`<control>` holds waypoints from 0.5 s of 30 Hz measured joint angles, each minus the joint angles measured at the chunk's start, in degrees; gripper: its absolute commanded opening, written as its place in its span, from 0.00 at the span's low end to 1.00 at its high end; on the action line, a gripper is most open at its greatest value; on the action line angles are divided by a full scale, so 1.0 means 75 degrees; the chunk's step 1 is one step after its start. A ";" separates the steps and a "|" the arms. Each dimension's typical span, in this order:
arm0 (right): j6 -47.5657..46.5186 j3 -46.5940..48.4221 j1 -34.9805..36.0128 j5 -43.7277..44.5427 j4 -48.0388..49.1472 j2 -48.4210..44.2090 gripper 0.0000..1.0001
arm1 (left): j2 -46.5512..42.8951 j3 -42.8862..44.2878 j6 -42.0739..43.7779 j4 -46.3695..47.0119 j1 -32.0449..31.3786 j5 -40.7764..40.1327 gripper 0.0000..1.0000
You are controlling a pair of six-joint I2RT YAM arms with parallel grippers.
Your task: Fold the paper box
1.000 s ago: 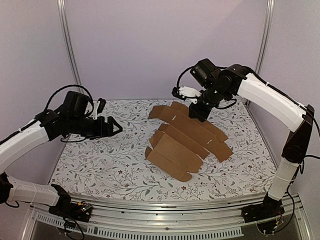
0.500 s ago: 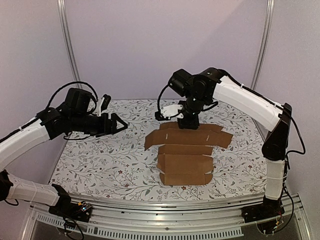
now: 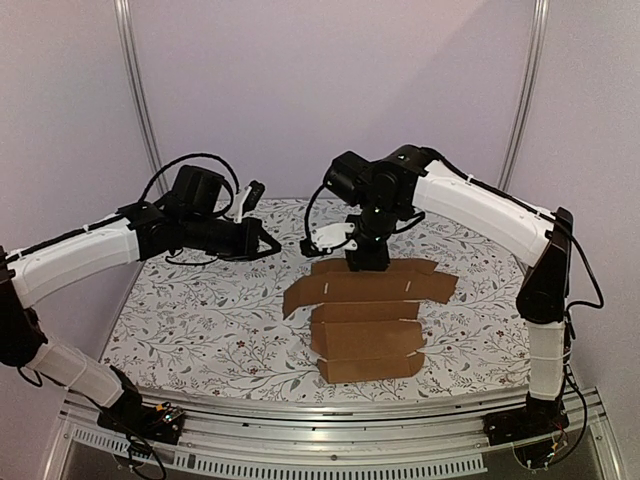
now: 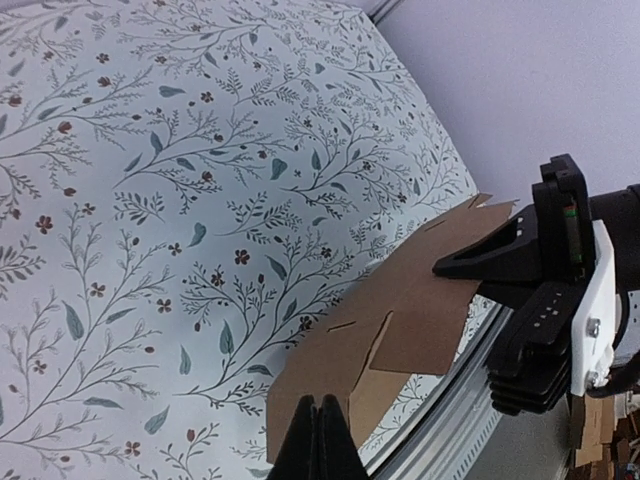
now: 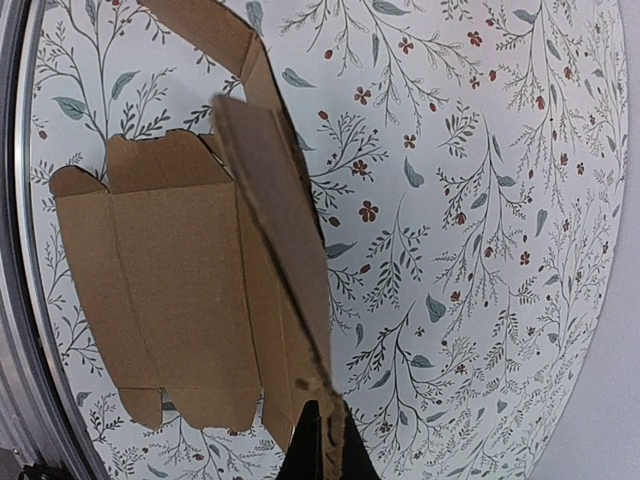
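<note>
The paper box [image 3: 365, 335] is a brown, creased cardboard sheet in the middle of the table, its near panels lying flat and its far panel with side flaps tilted up. My right gripper [image 3: 358, 262] is shut on the far panel's top edge. In the right wrist view that edge runs into the gripper [image 5: 325, 418] and the paper box [image 5: 170, 270] spreads out to the left. My left gripper [image 3: 270, 247] hovers left of the sheet's left flap, shut and empty. In the left wrist view the gripper [image 4: 322, 412] points toward the paper box [image 4: 420, 300].
The table [image 3: 200, 320] has a floral cloth. A metal rail [image 3: 300, 420] runs along its near edge, and both arm bases stand there. Purple walls and two upright posts close in the back and sides. My right gripper's black and white body [image 4: 550, 290] fills the right of the left wrist view.
My left arm has reached right toward the sheet and its jaws have gone from open to shut. My right gripper swung the sheet square to the table, then nudged it slightly left.
</note>
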 measured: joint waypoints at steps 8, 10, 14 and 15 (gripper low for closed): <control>0.0306 -0.0341 0.0000 -0.0236 0.0259 -0.0003 0.00 | 0.0621 0.0090 0.0213 0.0565 -0.0490 0.0752 0.00; 0.0396 -0.0460 0.0000 -0.0309 0.0361 -0.0003 0.00 | 0.0699 0.0090 0.0198 0.0699 -0.0527 0.0874 0.00; 0.0557 -0.0673 0.0000 -0.0458 0.0560 -0.0029 0.00 | 0.0801 0.0087 0.0111 0.0962 -0.0592 0.1011 0.00; 0.0595 -0.0714 0.0000 -0.0490 0.0589 -0.0050 0.00 | 0.0822 0.0073 0.0087 0.1008 -0.0600 0.1023 0.00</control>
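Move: The upright strip of the paper box, its top edge held in the right fingers, has its left end about 7 cm to the right of the closed left gripper, some 3 cm back and 3 cm lower. The box's left end flap hangs roughly 5 cm right, 6 cm back and 8 cm below; the right fingertips are about 15 cm right and 3 cm back. From the right hand the strip's left end lies about 8 cm left, level ahead, 1 cm lower. Bring the left gripper, fingers kept shut, about 5 cm to the right and 2 cm back, sinking slightly, over to the left end of the upright strip, turning it some 10 degrees clockwise and easing to a stop there. Meanwhile keep the strip pinched in the right fingers and lower it about 2 cm. ##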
